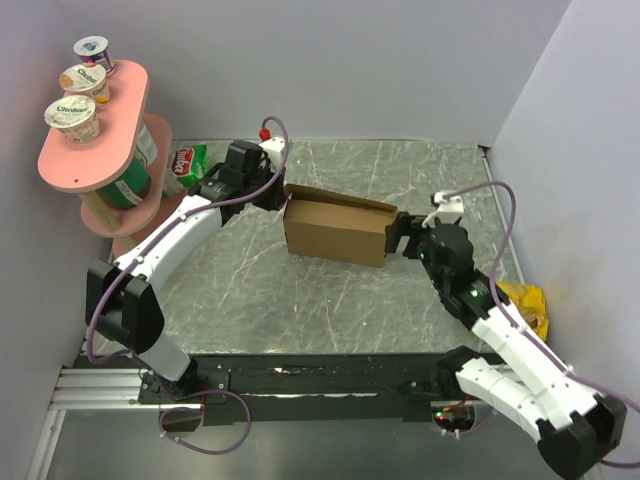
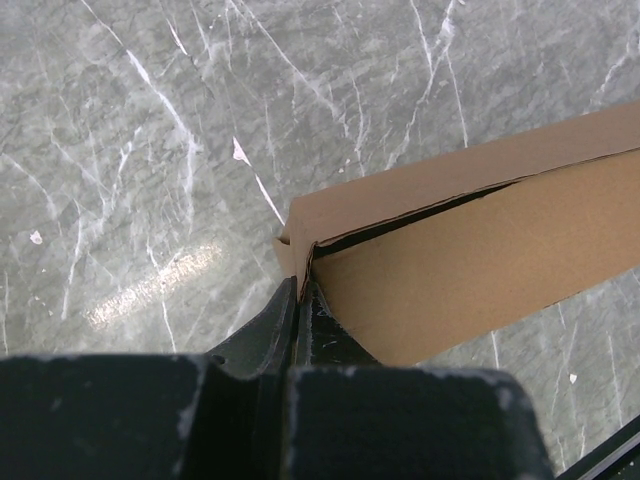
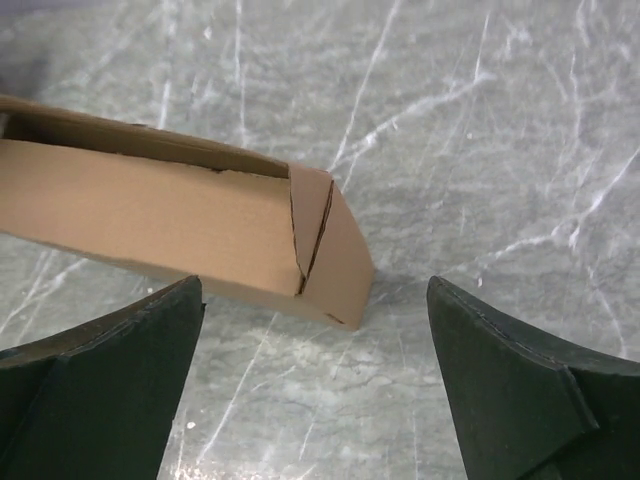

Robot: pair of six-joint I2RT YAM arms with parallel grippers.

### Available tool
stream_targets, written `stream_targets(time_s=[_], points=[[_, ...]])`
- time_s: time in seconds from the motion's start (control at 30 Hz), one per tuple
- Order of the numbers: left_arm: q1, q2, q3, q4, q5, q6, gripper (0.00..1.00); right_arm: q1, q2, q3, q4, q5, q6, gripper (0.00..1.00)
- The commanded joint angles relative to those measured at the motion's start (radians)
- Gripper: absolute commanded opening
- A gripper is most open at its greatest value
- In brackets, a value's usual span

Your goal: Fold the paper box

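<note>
The paper box is a brown cardboard shape standing in the middle of the table, partly folded, with its top seam gaping. My left gripper is at its far-left corner. In the left wrist view that gripper is shut, pinching the corner flap of the box between its fingertips. My right gripper stands open just off the box's right end. In the right wrist view its fingers spread wide, with the folded end of the box lying ahead of them, untouched.
A pink three-tier stand with yogurt cups fills the back left corner, and a green snack bag lies beside it. A yellow packet rests by the right wall. Walls close in on the left, back and right.
</note>
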Motion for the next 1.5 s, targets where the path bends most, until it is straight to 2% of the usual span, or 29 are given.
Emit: stream_targets(time_s=[0.0, 0.03, 0.1, 0.17, 0.23, 0.3, 0.37, 0.43, 0.53, 0.73, 0.9, 1.1, 1.47], points=[[-0.011, -0.029, 0.009, -0.028, -0.022, 0.013, 0.01, 0.033, -0.125, -0.056, 0.073, 0.016, -0.042, 0.93], [-0.013, -0.029, 0.010, -0.027, -0.022, 0.013, 0.01, 0.050, -0.138, -0.057, 0.085, 0.011, -0.055, 0.91], [-0.015, -0.029, 0.009, -0.028, -0.025, 0.015, 0.01, 0.082, -0.148, -0.044, 0.117, -0.003, -0.071, 0.80], [-0.016, -0.031, 0.007, -0.027, -0.030, 0.016, 0.01, 0.127, -0.116, 0.002, 0.136, -0.062, -0.123, 0.77], [-0.018, -0.031, 0.006, -0.027, -0.033, 0.021, 0.01, 0.151, -0.067, 0.082, 0.122, -0.122, -0.171, 0.78], [-0.019, -0.032, 0.004, -0.027, -0.033, 0.022, 0.01, 0.156, 0.015, 0.143, 0.093, -0.214, -0.214, 0.84], [-0.019, -0.034, 0.003, -0.027, -0.035, 0.025, 0.01, 0.157, 0.093, 0.248, 0.056, -0.242, -0.239, 0.88], [-0.019, -0.032, 0.001, -0.027, -0.036, 0.028, 0.01, 0.154, 0.148, 0.363, -0.007, -0.297, -0.330, 0.90], [-0.019, -0.029, 0.003, -0.030, -0.038, 0.031, 0.01, 0.154, 0.300, 0.489, -0.089, -0.355, -0.439, 0.90], [-0.019, -0.021, 0.018, -0.045, -0.042, 0.033, 0.01, 0.148, 0.450, 0.580, -0.142, -0.451, -0.630, 0.92], [-0.022, -0.017, 0.021, -0.048, -0.041, 0.031, 0.01, 0.139, 0.512, 0.563, -0.085, -0.437, -0.717, 0.92], [-0.036, -0.011, 0.032, -0.057, -0.051, 0.039, 0.01, 0.131, 0.532, 0.484, 0.022, -0.397, -0.794, 0.87], [-0.062, -0.017, 0.029, -0.062, -0.098, 0.051, 0.01, 0.088, 0.567, 0.428, 0.074, -0.403, -0.845, 0.68]])
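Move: The slot along the far side of the paper box's top has its middle roughly 9 cm ahead of the right hand, 14 cm to its left and 4 cm below it. The box's open-standing right end is about 7 cm ahead, 1 cm left and 7 cm down; the box's middle is about 7 cm ahead, 14 cm left and 8 cm down. From the left hand, the slot's middle is some 13 cm to the right, about level. The box's left end stays pinched in the left fingers, which hold nearly still. The right hand backs off slightly from the right end, arcs left and about 11 cm up, then forward and some 10 cm down towards the slot, ending about 14 cm left and 7 cm forward; it turns some 40 degrees counter-clockwise, rolls left side down, and partly closes its fingers. ##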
